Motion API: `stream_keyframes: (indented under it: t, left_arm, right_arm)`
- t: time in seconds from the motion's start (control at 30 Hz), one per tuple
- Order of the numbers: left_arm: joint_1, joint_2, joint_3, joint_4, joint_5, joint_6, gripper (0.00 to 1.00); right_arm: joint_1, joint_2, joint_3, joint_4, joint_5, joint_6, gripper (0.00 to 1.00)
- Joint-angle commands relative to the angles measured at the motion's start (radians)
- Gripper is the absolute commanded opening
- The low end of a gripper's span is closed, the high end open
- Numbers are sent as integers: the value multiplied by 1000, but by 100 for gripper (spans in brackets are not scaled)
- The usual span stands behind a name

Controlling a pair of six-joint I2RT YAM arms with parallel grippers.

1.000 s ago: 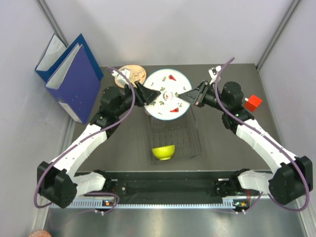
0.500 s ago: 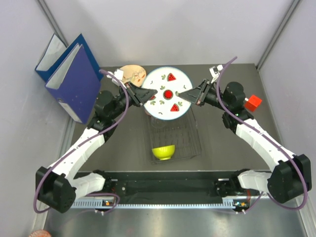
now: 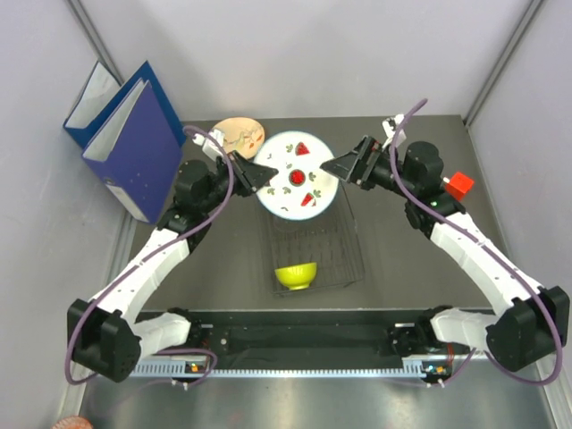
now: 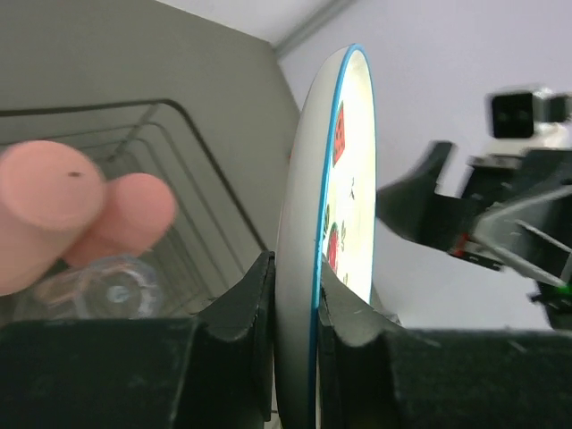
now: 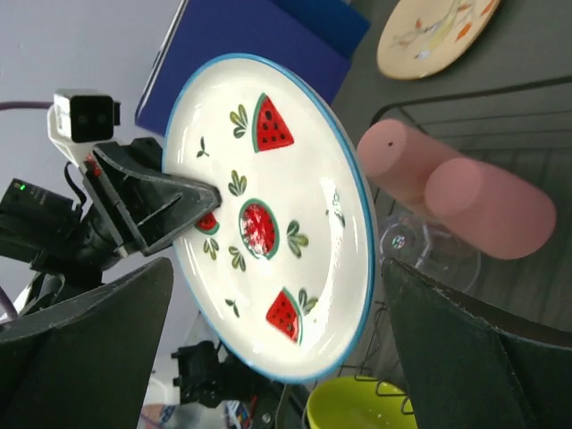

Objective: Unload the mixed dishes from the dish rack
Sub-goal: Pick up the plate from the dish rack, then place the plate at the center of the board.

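A white plate with red watermelon prints (image 3: pixel 298 176) hangs tilted above the far end of the black wire dish rack (image 3: pixel 353 259). My left gripper (image 3: pixel 264 175) is shut on its left rim; in the left wrist view both jaws clamp the blue-edged rim (image 4: pixel 308 223). My right gripper (image 3: pixel 344 167) stands open just off the plate's right edge, touching nothing. In the right wrist view the plate (image 5: pixel 268 214) faces the open right gripper (image 5: pixel 277 277). Two pink cups (image 5: pixel 429 179) (image 5: pixel 492 210), a clear glass (image 5: pixel 420 250) and a lime-yellow bowl (image 3: pixel 296 275) lie in the rack. A tan patterned plate (image 3: pixel 234 134) rests on the table.
A blue ring binder (image 3: pixel 130 143) stands at the far left, close to the tan plate. A small red cube (image 3: pixel 458 186) sits by the right arm. Grey walls close in the table at the back and on both sides.
My left gripper closed on the plate's left rim, then my right gripper opened and let go of the right rim. The plate has shifted slightly left.
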Motion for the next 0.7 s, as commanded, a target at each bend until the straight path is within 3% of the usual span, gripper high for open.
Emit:
stream_keyframes:
  t: [0.0, 0.23, 0.43, 0.67]
  left_arm:
    - [115, -2, 68, 21, -57, -46, 0]
    - [307, -10, 65, -36, -215, -132, 0]
    - [454, 52, 68, -7, -210, -200, 0]
    - [491, 184, 72, -57, -275, -158, 0]
  right_arm:
    - [-4, -100, 101, -56, 200, -86, 100]
    - [-3, -192, -9, -36, 276, -101, 100]
    - [-3, -232, -63, -29, 260, -115, 100]
    - [-3, -265, -129, -6, 251, -133, 100]
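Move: The left hand already grips the watermelon plate by its edge, and the cream plate on the table lies some 36 cm ahead of that hand, about 17 cm to its left and 29 cm below. In the rack, some 23 cm below the hand, the left pink cup stands about 13 cm ahead and 1 cm left, the right pink cup 12 cm ahead and 8 cm right, and the glass 4 cm ahead and 3 cm right. From the right hand, the cream plate lies about 35 cm ahead, 32 cm left and 29 cm below. Keeping its pinch on the watermelon plate's edge, the left hand sweeps some 22 cm left, with about 10 cm forward and a drop of roughly 8 cm that steepens at the end, turning counter-clockwise about 45 degrees and tipping down as it brings the plate towards the cream plate. The right hand, already wide open, draws off to its right, rising and then sinking back, turns a little clockwise and stays open and empty. ##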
